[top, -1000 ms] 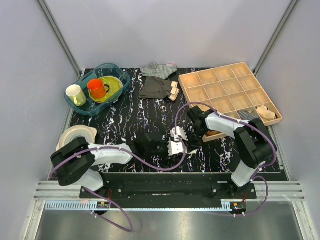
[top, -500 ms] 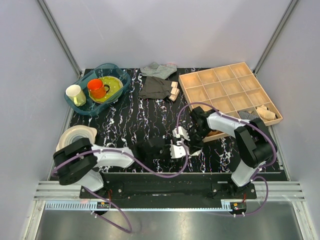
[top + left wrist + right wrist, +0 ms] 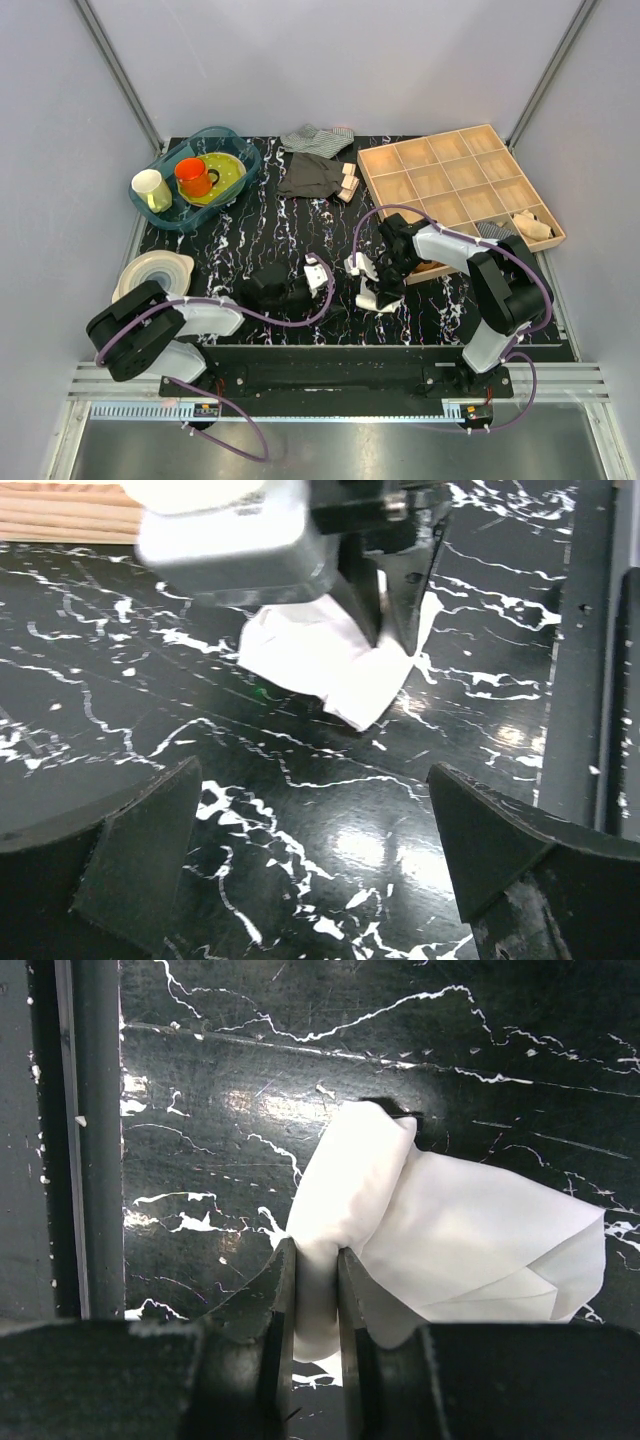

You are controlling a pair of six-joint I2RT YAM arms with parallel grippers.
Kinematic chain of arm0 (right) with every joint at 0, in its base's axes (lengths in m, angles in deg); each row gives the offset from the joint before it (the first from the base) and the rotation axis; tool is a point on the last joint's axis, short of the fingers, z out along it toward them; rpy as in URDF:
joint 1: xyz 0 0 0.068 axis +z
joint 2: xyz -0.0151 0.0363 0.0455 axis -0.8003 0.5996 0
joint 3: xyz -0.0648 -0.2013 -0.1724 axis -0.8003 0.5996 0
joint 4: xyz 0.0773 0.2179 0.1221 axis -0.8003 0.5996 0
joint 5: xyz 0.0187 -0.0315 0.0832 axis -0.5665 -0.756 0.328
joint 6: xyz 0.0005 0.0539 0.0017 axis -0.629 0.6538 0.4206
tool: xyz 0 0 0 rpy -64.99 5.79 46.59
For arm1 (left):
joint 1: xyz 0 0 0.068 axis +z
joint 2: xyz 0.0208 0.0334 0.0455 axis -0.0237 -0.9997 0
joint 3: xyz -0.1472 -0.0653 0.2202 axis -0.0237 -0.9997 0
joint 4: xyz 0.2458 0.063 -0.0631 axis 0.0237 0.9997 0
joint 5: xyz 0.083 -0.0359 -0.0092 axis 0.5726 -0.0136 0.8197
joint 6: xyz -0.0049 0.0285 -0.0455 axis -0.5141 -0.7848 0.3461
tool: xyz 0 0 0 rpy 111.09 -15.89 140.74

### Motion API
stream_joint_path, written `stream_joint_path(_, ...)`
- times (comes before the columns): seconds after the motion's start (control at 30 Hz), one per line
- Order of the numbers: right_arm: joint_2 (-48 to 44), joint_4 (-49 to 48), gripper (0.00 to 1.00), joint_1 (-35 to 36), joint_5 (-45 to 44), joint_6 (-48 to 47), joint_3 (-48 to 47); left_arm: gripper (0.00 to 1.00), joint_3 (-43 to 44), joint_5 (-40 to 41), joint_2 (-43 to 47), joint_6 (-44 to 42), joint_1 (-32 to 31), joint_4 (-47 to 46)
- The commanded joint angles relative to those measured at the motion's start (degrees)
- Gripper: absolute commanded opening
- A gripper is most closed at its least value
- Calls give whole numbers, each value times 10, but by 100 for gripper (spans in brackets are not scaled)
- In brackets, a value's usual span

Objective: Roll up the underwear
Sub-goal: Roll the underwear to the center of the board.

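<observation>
The underwear [image 3: 371,298] is a small white cloth, partly rolled, lying on the black marbled table near the front centre. My right gripper [image 3: 312,1272] is shut on its rolled fold, and the rest of the cloth [image 3: 470,1235] spreads out to the back left. In the top view the right gripper [image 3: 372,287] sits right over it. My left gripper [image 3: 321,279] stands open just left of the cloth with nothing between its fingers [image 3: 130,850]. From the left wrist, the underwear [image 3: 320,665] lies ahead, pinched by the right arm's dark fingers [image 3: 385,605].
A wooden compartment tray [image 3: 440,205] stands at the back right, close behind the right arm. A dark grey garment [image 3: 310,175], a striped cloth [image 3: 316,137] and small wooden blocks [image 3: 348,183] lie at the back. A blue basin [image 3: 170,215] of dishes sits back left, a white bowl [image 3: 155,270] front left.
My left gripper has opened wide, let go of the underwear and drawn back to the left. The right gripper stays shut on the cloth in nearly the same place.
</observation>
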Motion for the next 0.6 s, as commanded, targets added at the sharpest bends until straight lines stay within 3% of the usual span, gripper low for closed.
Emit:
stream_joint_path(0.0, -15, -28, 18, 3, 5, -1, 17, 99, 29, -100, -30, 9, 2, -45)
stream_joint_path(0.13, -40, -43, 18, 3, -6, -25, 47, 99, 52, -87, -50, -90, -25, 2)
stream_joint_path(0.33, -90, -96, 18, 3, -43, -87, 108, 99, 115, 12, -64, -270, -98, 144)
stream_joint_path(0.5, -123, -145, 17, 3, -60, -131, 154, 98, 143, 16, -93, -299, -118, 168)
stream_joint_path(0.57, -133, -161, 17, 3, -68, -134, 168, 91, 161, 1, -113, -300, -119, 172)
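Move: The white underwear, part-rolled and already pinched near its back side by the right hand, has its middle about 8 cm to the left hand's right, 3 cm ahead and 7 cm below; from the right hand that middle is roughly 3 cm ahead, 2 cm left and 1 cm down. The brown cloth in the box lies some 17 cm right of the left hand and 8 cm ahead, 6 cm lower, and the table edge about 9 cm straight back, 8 cm lower. With its fingers kept wide open, the left hand comes back in towards the free left end of the rolled strip, first back and down, then mostly rightward, about 5 cm right, 3 cm back and 2 cm down in all, while it turns some 20 degrees clockwise and dips so the fingertips point nearly straight right and more steeply at the table. The right hand keeps its pinch on the roll almost in place, easing barely 1 cm back and right as its wrist leans back about 15 degrees, bringing the fingers out of their backward slant. ##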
